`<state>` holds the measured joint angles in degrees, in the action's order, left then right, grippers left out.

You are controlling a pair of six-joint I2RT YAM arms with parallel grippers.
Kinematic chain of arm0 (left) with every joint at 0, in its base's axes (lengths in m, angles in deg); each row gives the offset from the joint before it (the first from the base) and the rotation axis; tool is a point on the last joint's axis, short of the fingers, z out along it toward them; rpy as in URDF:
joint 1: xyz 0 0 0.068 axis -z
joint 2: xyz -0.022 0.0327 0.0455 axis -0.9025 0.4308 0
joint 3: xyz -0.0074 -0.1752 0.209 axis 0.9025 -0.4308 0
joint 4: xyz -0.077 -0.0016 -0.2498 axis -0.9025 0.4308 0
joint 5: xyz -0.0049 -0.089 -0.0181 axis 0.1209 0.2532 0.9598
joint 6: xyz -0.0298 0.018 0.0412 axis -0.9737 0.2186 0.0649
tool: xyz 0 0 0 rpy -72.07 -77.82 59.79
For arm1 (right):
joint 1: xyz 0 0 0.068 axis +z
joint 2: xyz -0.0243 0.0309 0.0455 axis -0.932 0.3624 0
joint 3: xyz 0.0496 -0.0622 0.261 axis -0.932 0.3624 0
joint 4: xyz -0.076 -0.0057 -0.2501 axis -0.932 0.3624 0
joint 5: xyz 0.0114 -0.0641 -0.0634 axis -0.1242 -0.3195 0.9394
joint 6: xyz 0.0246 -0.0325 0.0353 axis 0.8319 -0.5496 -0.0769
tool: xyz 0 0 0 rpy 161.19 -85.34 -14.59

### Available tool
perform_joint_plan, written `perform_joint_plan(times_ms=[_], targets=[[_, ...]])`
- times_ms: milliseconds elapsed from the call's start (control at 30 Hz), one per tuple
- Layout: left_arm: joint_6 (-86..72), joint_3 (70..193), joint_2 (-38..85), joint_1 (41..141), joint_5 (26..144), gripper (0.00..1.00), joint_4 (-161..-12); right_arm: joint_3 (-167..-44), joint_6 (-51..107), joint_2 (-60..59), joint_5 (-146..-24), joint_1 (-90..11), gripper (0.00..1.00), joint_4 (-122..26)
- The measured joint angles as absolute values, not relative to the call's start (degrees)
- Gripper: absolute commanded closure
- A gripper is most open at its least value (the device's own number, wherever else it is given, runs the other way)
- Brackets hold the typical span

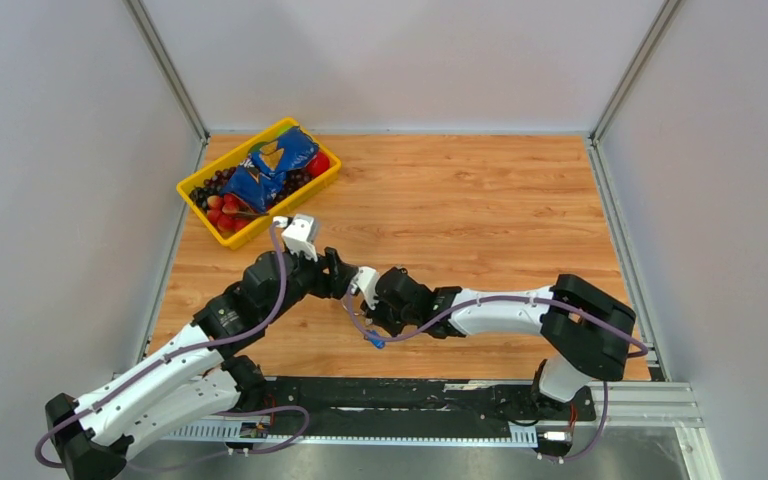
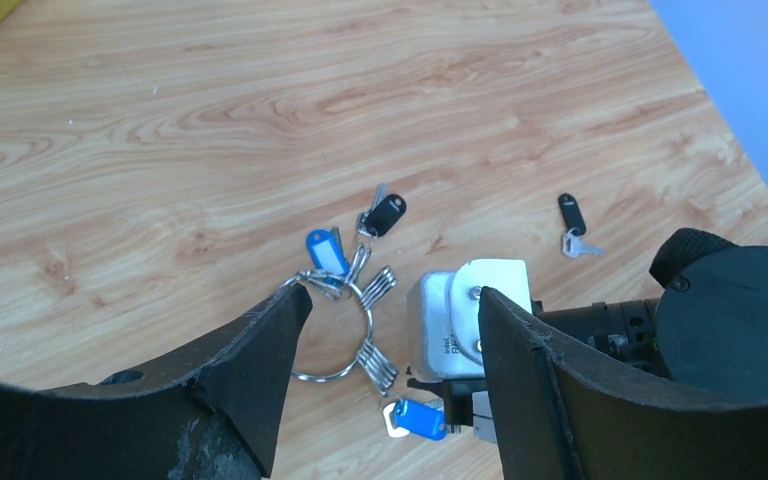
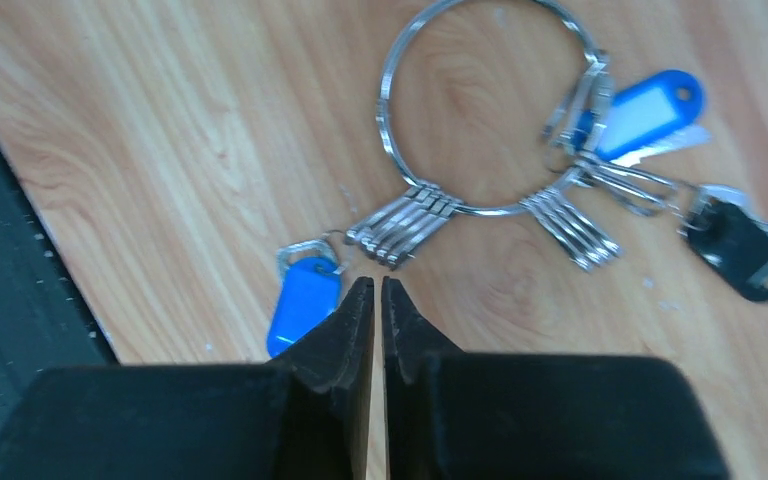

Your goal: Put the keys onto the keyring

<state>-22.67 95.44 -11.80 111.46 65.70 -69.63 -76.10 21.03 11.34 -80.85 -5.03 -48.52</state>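
Note:
The keyring (image 3: 384, 110) lies flat on the wooden table, a thin silver ring with bunches of small metal clips, a blue-tagged key (image 3: 645, 112) and a black-headed key (image 3: 740, 250) hooked to it. A loose key with a blue tag (image 3: 303, 300) lies just beside my right gripper (image 3: 377, 285), whose jaws stand together with only a hairline slit and nothing between them. My left gripper (image 2: 394, 297) hovers open above the keyring (image 2: 322, 377), its fingers (image 2: 280, 340) on either side. Another black-tagged key (image 2: 572, 215) lies apart to the right.
A yellow bin (image 1: 270, 228) holding a blue bag and fruit stands at the back left. Both arms meet over the table's middle near the front, the loose blue tag (image 1: 371, 341) below them. A black rail runs along the near edge.

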Motion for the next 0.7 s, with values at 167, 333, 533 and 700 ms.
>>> perform_joint_plan(times_ms=[167, 333, 533, 700], targets=[[-22.86, 95.44, -12.24, 111.35, 65.33, 0.26, -71.19, -76.45, 20.41, 7.67, -72.41, -5.6, 0.7, -44.48], [-22.8, 95.42, -12.15, 111.4, 65.54, 0.26, -69.5, -75.62, 20.98, 3.15, -72.3, -11.98, 0.74, -45.79], [-22.6, 95.4, -12.72, 111.42, 65.52, 0.26, -68.72, -75.33, 16.59, 3.52, -77.2, -16.37, 0.66, -47.91], [-22.51, 95.31, -15.78, 111.42, 65.06, 0.25, -68.5, -71.95, 11.3, 3.63, -80.09, -16.04, 0.59, -50.38]])
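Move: Some 7 cm ahead of the right hand and 2 cm to its right lies the keyring's middle bunch of clips, about 2 cm lower. The black-tagged key is roughly 11 cm ahead and 5 cm right, the far blue-tagged key 10 cm straight ahead, the near blue-tagged key 3 cm straight back. From the left hand the clips are some 2 cm ahead, 6 cm right and 20 cm below. Swinging forward about 8 cm and some 5 cm to its right, the right hand lifts nearly 5 cm away from the near blue-tagged key, then sinks about 2 cm and eases back a little towards the keyring's middle clips. Its fingers part from almost shut to over a third open, touching nothing by the end. ##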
